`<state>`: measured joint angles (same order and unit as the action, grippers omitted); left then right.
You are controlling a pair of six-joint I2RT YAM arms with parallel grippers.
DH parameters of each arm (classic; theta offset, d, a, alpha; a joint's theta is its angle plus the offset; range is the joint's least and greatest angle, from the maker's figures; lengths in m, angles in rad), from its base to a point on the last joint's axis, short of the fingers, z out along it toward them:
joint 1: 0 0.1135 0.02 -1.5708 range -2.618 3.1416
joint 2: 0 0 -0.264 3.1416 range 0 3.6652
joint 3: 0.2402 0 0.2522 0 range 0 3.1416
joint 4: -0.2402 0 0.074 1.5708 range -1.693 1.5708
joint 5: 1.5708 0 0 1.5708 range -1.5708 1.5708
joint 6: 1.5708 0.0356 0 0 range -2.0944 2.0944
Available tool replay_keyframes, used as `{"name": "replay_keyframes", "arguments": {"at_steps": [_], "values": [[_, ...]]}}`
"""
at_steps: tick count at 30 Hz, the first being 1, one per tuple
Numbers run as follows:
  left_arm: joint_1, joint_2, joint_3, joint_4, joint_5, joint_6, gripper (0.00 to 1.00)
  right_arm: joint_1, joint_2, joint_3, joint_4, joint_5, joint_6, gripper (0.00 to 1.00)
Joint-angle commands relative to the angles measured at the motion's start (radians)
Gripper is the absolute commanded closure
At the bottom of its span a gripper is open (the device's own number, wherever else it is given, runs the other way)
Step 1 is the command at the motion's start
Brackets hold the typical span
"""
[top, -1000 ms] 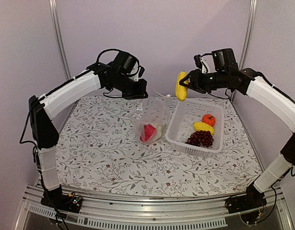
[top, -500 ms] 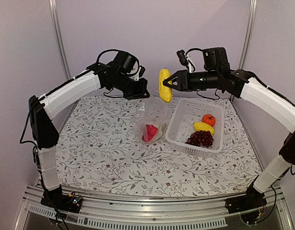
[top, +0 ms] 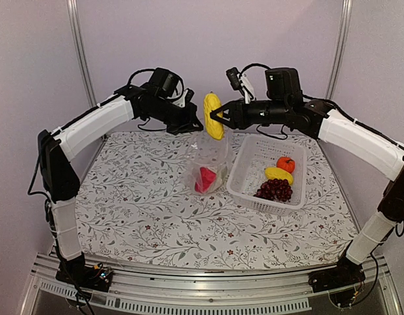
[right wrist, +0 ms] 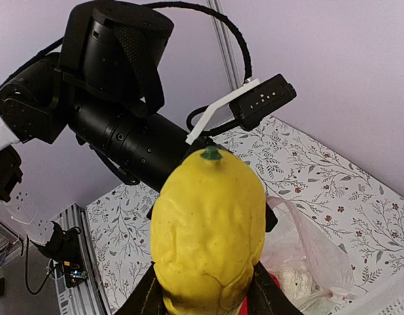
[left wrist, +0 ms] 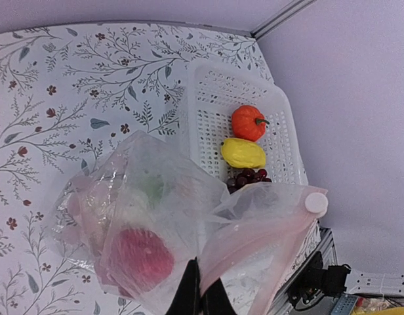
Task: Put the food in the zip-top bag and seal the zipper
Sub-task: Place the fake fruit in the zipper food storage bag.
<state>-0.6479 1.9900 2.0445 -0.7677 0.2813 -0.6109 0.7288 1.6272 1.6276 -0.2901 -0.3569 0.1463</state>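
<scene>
My left gripper [top: 195, 125] is shut on the mouth edge of the clear zip-top bag [top: 212, 157] and holds it up off the table. Seen from the left wrist, the fingertips [left wrist: 201, 296] pinch the bag [left wrist: 156, 210] beside the pinkish zipper strip [left wrist: 267, 230]. A red pepper [top: 203, 178] and a white lumpy piece [right wrist: 295, 282] lie inside. My right gripper [top: 219, 118] is shut on a long yellow toy food [top: 213, 115], upright just above the bag's mouth; it fills the right wrist view [right wrist: 208, 230].
A white perforated basket [top: 244, 157] stands right of the bag, holding an orange round fruit [top: 285, 164], a yellow piece [top: 278, 174] and a dark grape bunch [top: 274, 189]. The left arm's wrist [right wrist: 123, 131] is close behind the yellow food. The floral tablecloth [top: 136, 210] covers the table.
My right gripper has carried the yellow food leftward, from above the basket's far corner to over the bag's mouth. The left gripper keeps holding the bag, barely shifted.
</scene>
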Motion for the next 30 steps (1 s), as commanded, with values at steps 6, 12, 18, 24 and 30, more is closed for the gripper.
{"name": "replay_keyframes", "arguments": {"at_steps": [6,12,18,24,30], "values": [[0.025,-0.008,-0.023,0.045,0.076,-0.014,1.0,0.03,0.067,-0.009,0.038,0.14,-0.108,1.0],[0.033,-0.01,-0.027,0.047,0.082,-0.015,0.99,0.032,0.097,-0.026,0.042,0.145,-0.166,1.0],[0.037,-0.006,-0.013,0.047,0.099,-0.01,0.99,0.036,0.117,-0.06,0.043,0.162,-0.174,0.95],[0.043,0.001,-0.01,0.048,0.106,-0.014,0.99,0.046,0.13,-0.085,0.043,0.278,-0.187,0.78],[0.048,0.004,-0.011,0.051,0.114,-0.016,0.99,0.05,0.166,-0.046,0.011,0.351,-0.184,0.61]]}}
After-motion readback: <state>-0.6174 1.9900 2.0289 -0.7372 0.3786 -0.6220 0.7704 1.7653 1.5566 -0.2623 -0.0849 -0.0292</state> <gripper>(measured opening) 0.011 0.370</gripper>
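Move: The right gripper already holds the yellow squash above the open bag; the bag's mouth lies about 6 cm ahead of the hand point and some 12 cm below, neither left nor right. The left gripper pinches the rim 7 cm ahead, 5 cm left and 10 cm down. The red pepper in the bag is some 30 cm below, 2 cm ahead and 3 cm left; the basket's middle is about 17 cm right and 4 cm ahead. From the left hand, the mouth is 5 cm to the right, 1 cm back and slightly lower. Lower the right gripper about 10 cm with the yellow squash still firmly between its fingers, easing it some 4 cm forward as it sinks to the bag's open mouth beside the left gripper. Tip the fingers down roughly 15 degrees on the way. Keep the left gripper shut on the rim and in place, holding the mouth open. ##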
